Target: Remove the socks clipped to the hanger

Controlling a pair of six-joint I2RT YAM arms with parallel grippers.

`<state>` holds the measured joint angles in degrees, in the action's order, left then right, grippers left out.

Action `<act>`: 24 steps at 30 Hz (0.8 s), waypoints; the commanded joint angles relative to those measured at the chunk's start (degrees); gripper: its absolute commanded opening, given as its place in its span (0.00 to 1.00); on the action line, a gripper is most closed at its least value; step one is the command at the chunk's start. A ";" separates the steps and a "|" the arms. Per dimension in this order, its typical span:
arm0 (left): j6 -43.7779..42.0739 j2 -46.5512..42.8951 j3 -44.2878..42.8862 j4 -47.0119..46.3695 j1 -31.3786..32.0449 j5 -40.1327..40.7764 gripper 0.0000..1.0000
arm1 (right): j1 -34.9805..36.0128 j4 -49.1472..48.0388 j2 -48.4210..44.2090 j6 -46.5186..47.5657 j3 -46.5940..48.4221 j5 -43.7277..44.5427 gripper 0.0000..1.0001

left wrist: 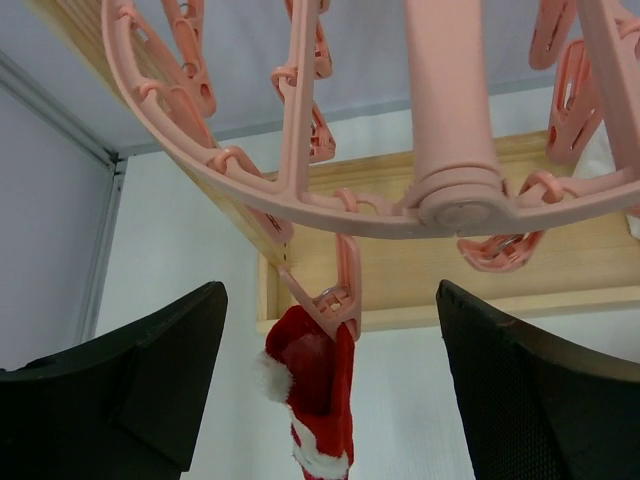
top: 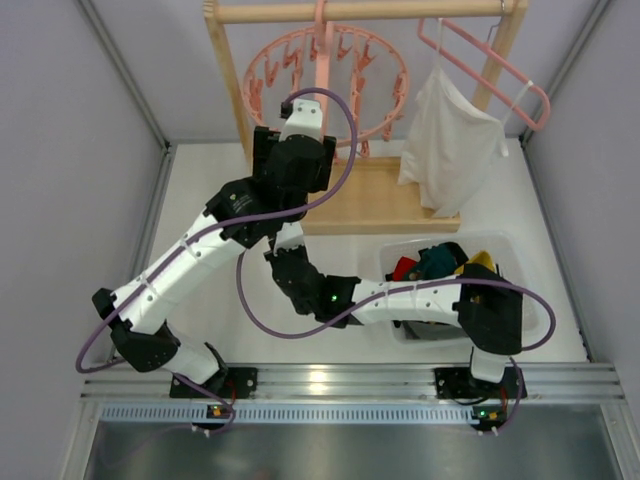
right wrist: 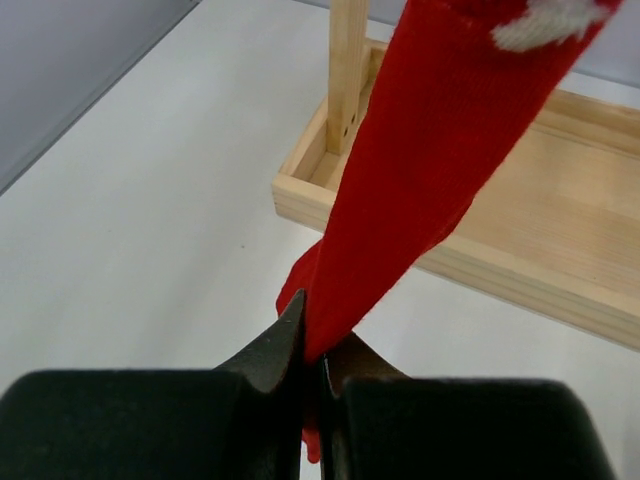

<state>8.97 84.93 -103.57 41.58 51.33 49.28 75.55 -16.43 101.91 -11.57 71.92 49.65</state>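
Note:
The round pink hanger hangs from the wooden rack's top bar, and its ring fills the top of the left wrist view. One red sock with white trim dangles from a pink clip on the ring. My left gripper is raised just under the ring. Its jaws are open, one on each side of the clip and sock, touching neither. The right gripper is shut on the lower end of the red sock, which stretches up and away from it. In the top view the right gripper sits just under the left arm's wrist.
A clear bin at the right holds red, teal and yellow socks. A white cloth hangs on a second pink hanger. The rack's wooden base tray lies just beyond the right gripper. Grey walls close in both sides.

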 commanded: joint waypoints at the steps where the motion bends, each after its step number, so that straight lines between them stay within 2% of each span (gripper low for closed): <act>1: -1.68 -0.11 -2.25 -1.50 -0.18 2.84 0.89 | 1.80 2.62 1.71 1.02 3.66 -0.69 0.00; 10: -3.35 0.77 -1.37 -1.59 -0.70 7.23 0.80 | 2.50 2.89 2.07 2.43 4.98 -0.78 0.00; 15: -2.03 0.42 -0.50 -1.68 -2.72 5.22 0.71 | 2.94 2.72 1.89 2.52 4.98 -1.04 0.00; 19: -1.24 1.47 -1.02 -1.77 -4.48 0.48 0.70 | 3.38 2.45 2.07 3.22 5.42 -1.13 0.00; 24: -1.41 3.05 -1.81 -1.86 -5.71 0.47 0.67 | 3.82 2.45 2.16 3.58 5.78 -1.31 0.00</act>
<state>7.38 86.96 -103.77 41.54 46.15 50.74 77.30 -14.92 103.57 -8.84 75.44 49.45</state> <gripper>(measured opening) 0.675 0.004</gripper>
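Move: The clip holding the red Santa sock is about 3 cm ahead of the left hand, level sideways and roughly 1 cm above it. The sock's middle hangs some 7 cm below that clip and 1 cm back. The next empty clip on the hanger is about 4 cm ahead of the left hand, 6 cm right and 2 cm up. From the right hand, already on the sock's low end, the held clip lies some 6 cm ahead, 3 cm right and 11 cm up. With the right fingers still pinching the red sock's low end and easing it about 1.5 cm left, then some 1 cm back, the left hand brings its open fingers around the clip. It goes left about 3 cm, then forward some 2 cm, sinking slightly at the end, while turning some 5 degrees counter-clockwise and closing partway; it hasn't yet squeezed the clip. ##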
